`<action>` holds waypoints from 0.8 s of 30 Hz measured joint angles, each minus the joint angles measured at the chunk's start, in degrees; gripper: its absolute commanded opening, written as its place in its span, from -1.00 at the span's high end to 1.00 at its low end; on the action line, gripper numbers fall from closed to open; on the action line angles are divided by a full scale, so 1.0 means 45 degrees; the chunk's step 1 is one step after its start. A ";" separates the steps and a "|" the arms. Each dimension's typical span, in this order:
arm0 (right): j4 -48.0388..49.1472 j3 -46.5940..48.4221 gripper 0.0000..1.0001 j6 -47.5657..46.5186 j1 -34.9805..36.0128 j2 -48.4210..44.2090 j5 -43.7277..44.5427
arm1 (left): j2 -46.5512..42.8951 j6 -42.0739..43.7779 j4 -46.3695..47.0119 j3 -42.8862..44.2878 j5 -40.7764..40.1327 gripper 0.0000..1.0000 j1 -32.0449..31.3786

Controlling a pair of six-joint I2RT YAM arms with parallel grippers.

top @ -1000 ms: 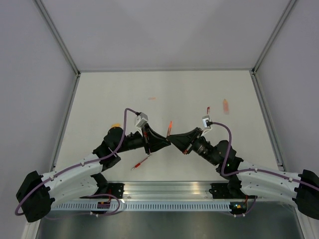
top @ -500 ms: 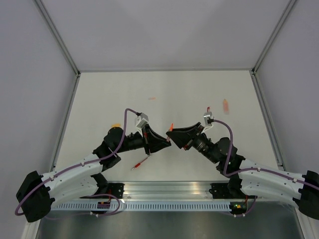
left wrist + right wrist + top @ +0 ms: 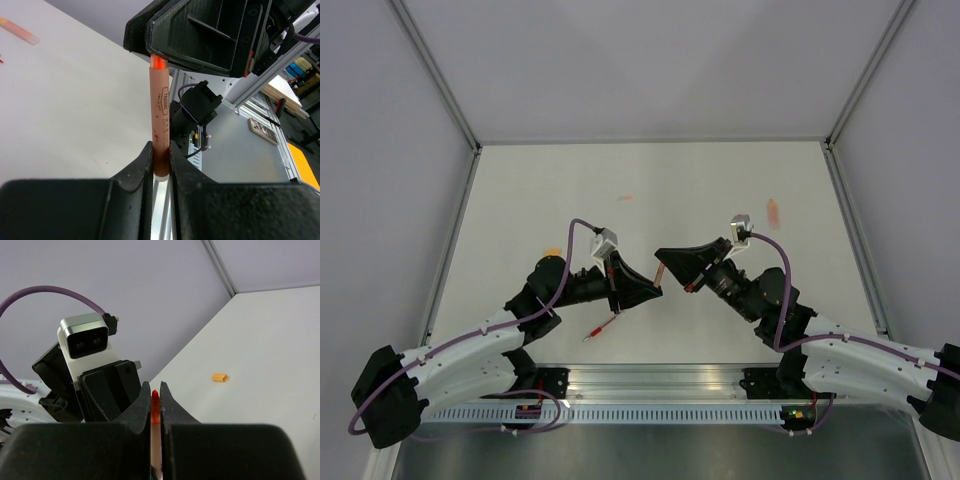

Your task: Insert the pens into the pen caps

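A pale reddish-brown pen [image 3: 160, 112] with print on its barrel stands between my two grippers, above the table. My left gripper [image 3: 160, 147] is shut on its lower barrel. Its bright red upper end [image 3: 159, 62] is pinched in my right gripper [image 3: 155, 387], which is shut; whether that end is a cap or the tip I cannot tell. From above, the pen [image 3: 662, 271] bridges the left gripper [image 3: 656, 289] and the right gripper [image 3: 661, 254]. Another red pen [image 3: 603, 326] lies on the table near the left arm. A small orange pen cap [image 3: 218, 377] lies on the table.
The orange cap [image 3: 552, 251] lies beside the left arm's elbow. A pale orange piece [image 3: 774, 211] lies at the right of the white table [image 3: 720, 180], and shows in the left wrist view [image 3: 20, 31]. A tiny red mark [image 3: 625, 198] is at the back. Walls enclose three sides.
The right gripper opened, drew back from the left gripper and shut again on the red end. More of the pen's barrel now shows between the two grippers.
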 measured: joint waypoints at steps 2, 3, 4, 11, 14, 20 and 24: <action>0.0039 -0.0044 1.00 0.0034 0.0000 -0.0019 0.0000 | -0.0107 0.0000 -0.0131 0.0000 -0.0019 0.62 0.0000; 0.0063 -0.0068 1.00 0.0039 0.0000 -0.0034 0.0000 | -0.0146 0.0000 -0.0170 0.0000 -0.0019 0.50 0.0000; 0.0097 -0.0097 1.00 0.0044 0.0000 -0.0068 0.0005 | -0.0185 0.0000 -0.0219 0.0000 -0.0029 0.36 -0.0005; 0.0019 -0.0355 1.00 0.0126 0.0000 -0.0117 0.0015 | -0.0495 -0.0092 -0.0209 0.0000 -0.0185 -0.05 -0.0005; 0.0379 -0.0588 1.00 0.0423 0.0000 -0.0092 -0.0024 | -0.0495 -0.0092 -0.0209 0.0000 -0.0296 -0.09 -0.0005; 0.0860 -0.1010 1.00 0.0869 0.0000 0.0316 -0.0141 | -0.0219 -0.0092 -0.0209 0.0000 -0.0291 -0.09 -0.0005; 0.1073 -0.1025 1.00 0.0996 0.0000 0.0389 -0.0223 | 0.0170 -0.0092 -0.0223 0.0005 -0.0287 -0.09 -0.0005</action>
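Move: The peach pen stands nib up between my hands. My left pinches its lower end, with the pen's middle about 3 cm ahead and 3 cm above; my right holds the nib end, with the middle some 2 cm back and 3 cm below. From my left hand, the red-and-white pen lies on the table about 15 cm left and 5 cm ahead, and the orange cap roughly 34 cm left and 29 cm ahead, both some 24 cm below. I open my left fingers to about half and let go of the pen's lower end, while my right hand keeps its pinch near the nib and sinks about 3 cm, bringing the pen down between those open fingers. My left hand rises nearly 1 cm as it opens, then dips about 1.5 cm, staying around the pen. ##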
